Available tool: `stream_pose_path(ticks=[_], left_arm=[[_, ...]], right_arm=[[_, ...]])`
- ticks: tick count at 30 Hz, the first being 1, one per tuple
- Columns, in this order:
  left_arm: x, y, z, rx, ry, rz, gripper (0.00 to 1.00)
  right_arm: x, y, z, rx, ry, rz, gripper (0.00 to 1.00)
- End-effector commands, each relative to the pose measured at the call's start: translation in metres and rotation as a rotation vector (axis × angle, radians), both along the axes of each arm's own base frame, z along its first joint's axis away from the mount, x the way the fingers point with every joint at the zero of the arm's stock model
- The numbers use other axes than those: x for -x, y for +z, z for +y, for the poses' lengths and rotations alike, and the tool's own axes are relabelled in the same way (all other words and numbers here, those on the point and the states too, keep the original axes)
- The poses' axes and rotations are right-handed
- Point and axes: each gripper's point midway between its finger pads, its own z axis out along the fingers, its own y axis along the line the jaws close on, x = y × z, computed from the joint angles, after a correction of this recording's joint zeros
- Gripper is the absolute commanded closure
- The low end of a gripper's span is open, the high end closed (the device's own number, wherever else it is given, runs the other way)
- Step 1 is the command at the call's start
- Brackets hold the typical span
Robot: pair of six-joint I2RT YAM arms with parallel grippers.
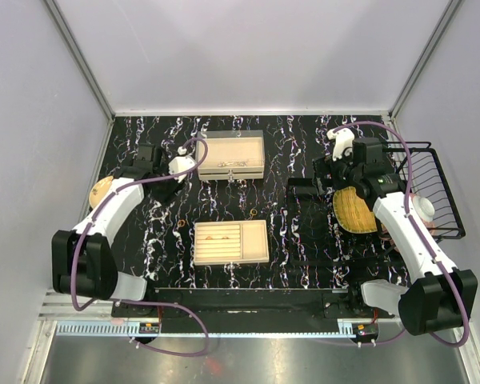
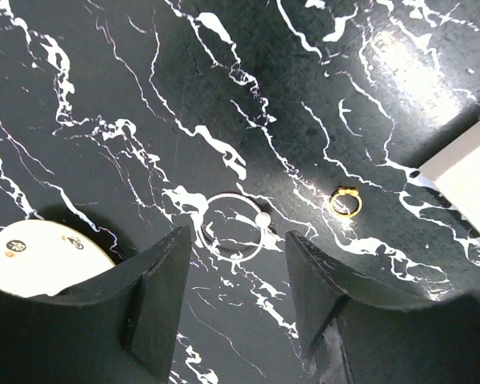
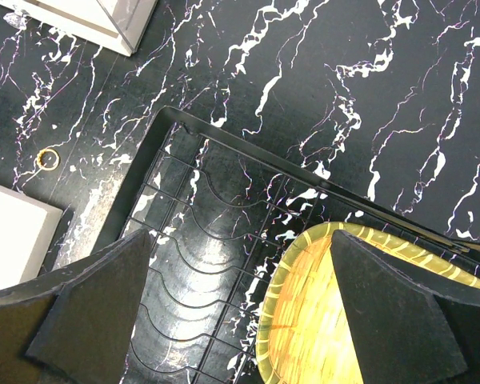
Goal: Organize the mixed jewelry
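In the left wrist view a thin silver hoop with a pearl bead (image 2: 234,228) lies on the black marbled table, just beyond my fingertips and centred between them. A small gold ring (image 2: 346,202) lies to its right. My left gripper (image 2: 238,244) hangs open over the table, nothing between its fingers. From above, it (image 1: 174,179) sits left of the upper beige tray (image 1: 256,146), which holds chain pieces (image 1: 234,164). The lower tray (image 1: 260,248) holds gold-brown pieces (image 1: 221,236). My right gripper (image 3: 242,240) is wide open and empty; another gold ring (image 3: 47,158) lies far to its left.
A round tan disc (image 1: 101,190) lies at the left, by my left arm. Under my right gripper are a flat black wire rack (image 3: 192,264) and a yellow woven plate (image 3: 328,320). A black wire basket (image 1: 436,188) stands at the table's right edge.
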Motion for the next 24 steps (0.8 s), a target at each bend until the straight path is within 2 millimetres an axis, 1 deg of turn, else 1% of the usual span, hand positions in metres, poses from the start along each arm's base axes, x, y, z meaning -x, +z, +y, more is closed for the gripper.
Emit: stream_pose_path(ticks=[1, 4, 10, 12, 20, 24], left_arm=[[-0.002, -0.013, 0.004, 0.030, 0.001, 0.029, 0.44], [-0.003, -0.023, 0.012, 0.034, 0.024, 0.054, 0.45], [0.002, -0.053, 0.021, 0.032, 0.037, 0.127, 0.45], [0.005, -0.058, 0.022, 0.033, 0.035, 0.139, 0.46], [0.015, -0.072, 0.021, 0.046, 0.023, 0.174, 0.47], [0.015, -0.080, 0.024, 0.039, 0.028, 0.189, 0.49]], right_arm=[[-0.002, 0.012, 0.006, -0.016, 0.023, -0.047, 0.00], [-0.001, 0.012, 0.006, -0.017, 0.025, -0.048, 0.00], [-0.001, 0.012, 0.006, -0.015, 0.022, -0.048, 0.00], [-0.001, 0.011, 0.006, -0.015, 0.023, -0.045, 0.00], [-0.002, 0.008, 0.005, -0.009, 0.020, -0.036, 0.00], [-0.001, 0.008, 0.006, -0.012, 0.023, -0.038, 0.00]])
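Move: The bracelet lies on the table about 11 cm below my left hand, roughly 3 cm to its left and 2 cm back. The gold ring is some 3 cm to this hand's right and 5 cm back. The lower tray is centred about 16 cm right and 10 cm back, and the plate about 15 cm left and 3 cm ahead. From my idle right hand the bracelet is some 41 cm left, 5 cm back and 19 cm down. I sink my left hand about 7 cm towards the bracelet, easing left first and then drawing slightly back, some 2 to 3 cm each way. As it goes down I tip the fingers about 10 degrees nearer to straight down, keep them half open, and slow while they are still above the table, touching nothing. ##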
